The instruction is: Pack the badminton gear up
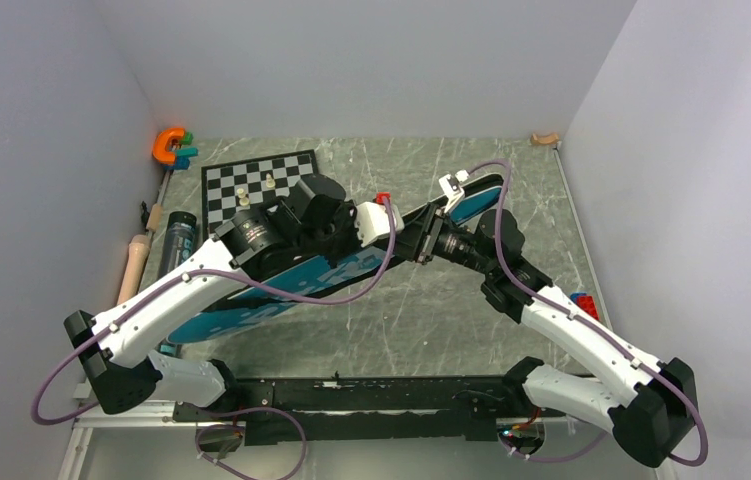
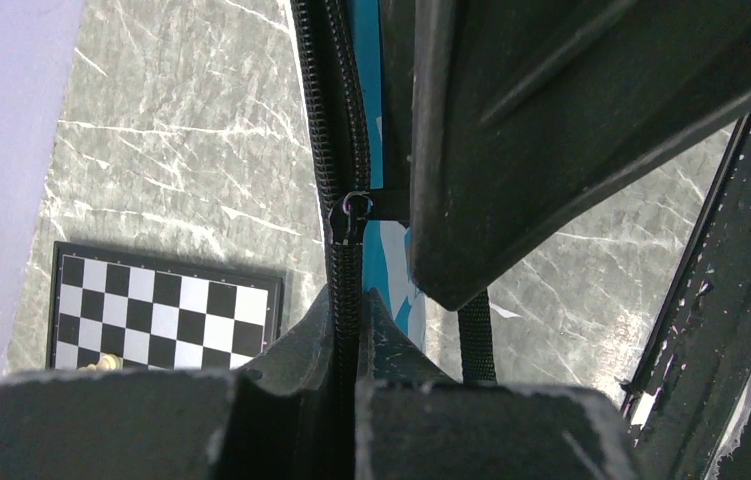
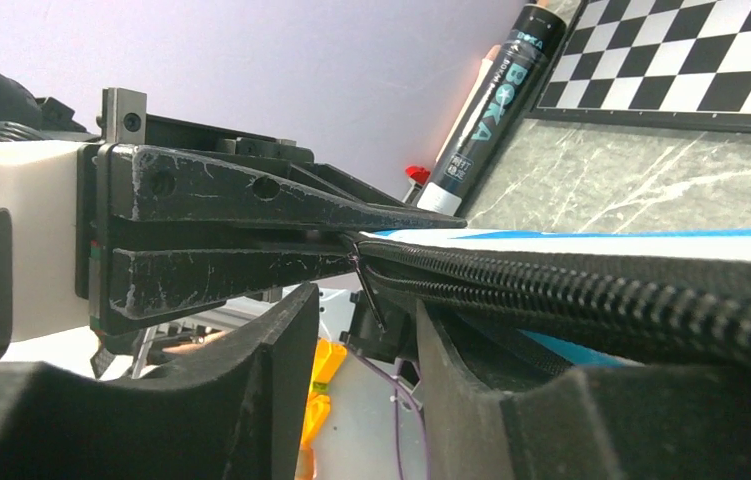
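The blue racket-shaped bag [image 1: 251, 305] lies slanted across the table, with its far end raised between both arms. My left gripper [image 1: 398, 232] is shut on the bag's black zipper edge [image 2: 346, 120]; in the left wrist view its jaws [image 2: 361, 300] pinch the zipper just below the slider [image 2: 349, 215]. My right gripper [image 1: 428, 243] faces it from the right. In the right wrist view it [image 3: 366, 305] stands open, and the thin zipper pull [image 3: 366, 290] hangs just above the gap, ungripped. The long black tube [image 1: 179, 238] lies at the left wall. Rackets and shuttlecocks are out of view.
A black-and-white chessboard [image 1: 251, 185] with small pale pieces lies at the back left, behind the left arm. An orange clamp [image 1: 169, 145] sits in the back left corner. A beige wooden handle [image 1: 136, 265] lies along the left wall beside the tube. A small red-and-blue object [image 1: 583, 300] sits at the right edge.
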Tool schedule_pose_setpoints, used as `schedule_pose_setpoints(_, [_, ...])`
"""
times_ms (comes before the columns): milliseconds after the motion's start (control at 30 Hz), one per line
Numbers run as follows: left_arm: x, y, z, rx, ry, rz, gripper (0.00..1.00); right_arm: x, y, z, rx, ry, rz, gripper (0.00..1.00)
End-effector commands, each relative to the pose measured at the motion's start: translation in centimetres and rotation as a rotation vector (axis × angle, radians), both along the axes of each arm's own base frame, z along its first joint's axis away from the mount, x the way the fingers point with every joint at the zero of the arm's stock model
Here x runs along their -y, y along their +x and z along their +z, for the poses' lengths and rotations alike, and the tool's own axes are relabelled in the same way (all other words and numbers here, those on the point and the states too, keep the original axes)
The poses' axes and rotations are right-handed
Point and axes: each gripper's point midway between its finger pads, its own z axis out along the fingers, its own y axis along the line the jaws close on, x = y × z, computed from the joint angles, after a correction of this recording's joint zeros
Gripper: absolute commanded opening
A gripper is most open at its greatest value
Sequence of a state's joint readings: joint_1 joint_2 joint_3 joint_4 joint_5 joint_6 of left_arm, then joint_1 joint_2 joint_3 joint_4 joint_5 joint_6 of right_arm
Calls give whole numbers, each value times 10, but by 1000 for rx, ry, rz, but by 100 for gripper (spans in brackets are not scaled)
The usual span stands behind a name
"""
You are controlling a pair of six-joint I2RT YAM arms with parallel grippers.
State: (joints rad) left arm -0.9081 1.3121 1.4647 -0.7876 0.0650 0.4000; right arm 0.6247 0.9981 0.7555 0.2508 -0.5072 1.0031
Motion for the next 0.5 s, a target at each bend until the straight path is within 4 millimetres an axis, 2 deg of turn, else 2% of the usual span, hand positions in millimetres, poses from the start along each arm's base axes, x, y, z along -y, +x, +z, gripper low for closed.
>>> schedule_pose_setpoints(0, [19,2,58,96,-172,-42,0,-3,6,10,36,38,-27,42])
schedule_pose_setpoints(167, [16,1,54,93,-164,-40,0,-3,7,12,40,52,-31,32])
schedule_pose_setpoints(400, [13,0,51,96,-156,-41,0,7,5,11,48,21,-72,1])
schedule_pose_setpoints(467, [13,-1,50,95,-153,-40,0,12,3,10,52,4,-90,0])
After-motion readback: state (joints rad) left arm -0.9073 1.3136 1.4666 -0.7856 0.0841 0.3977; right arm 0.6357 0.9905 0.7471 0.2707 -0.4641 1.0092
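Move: The zipper pull hangs from its slider right at the right hand's open fingertips, about 1 cm ahead and 1 cm to the left, level with them. The bag's zip edge in the left fingers is roughly 4 cm left of the right hand and level fore and aft; the chessboard lies some 27 cm ahead and 32 cm left, on the table about 30 cm below. From the left hand, the pull is about 3 cm right and 1 cm ahead. Closing is nearly the whole move: the right fingers go from half open to shut and pinch the zipper pull beside the slider, while the right hand stays within about 1 cm, easing forward a touch and then partly back, its wrist hardly turning. The left hand stays put and keeps its shut grip on the bag's zip edge, holding it steady. ##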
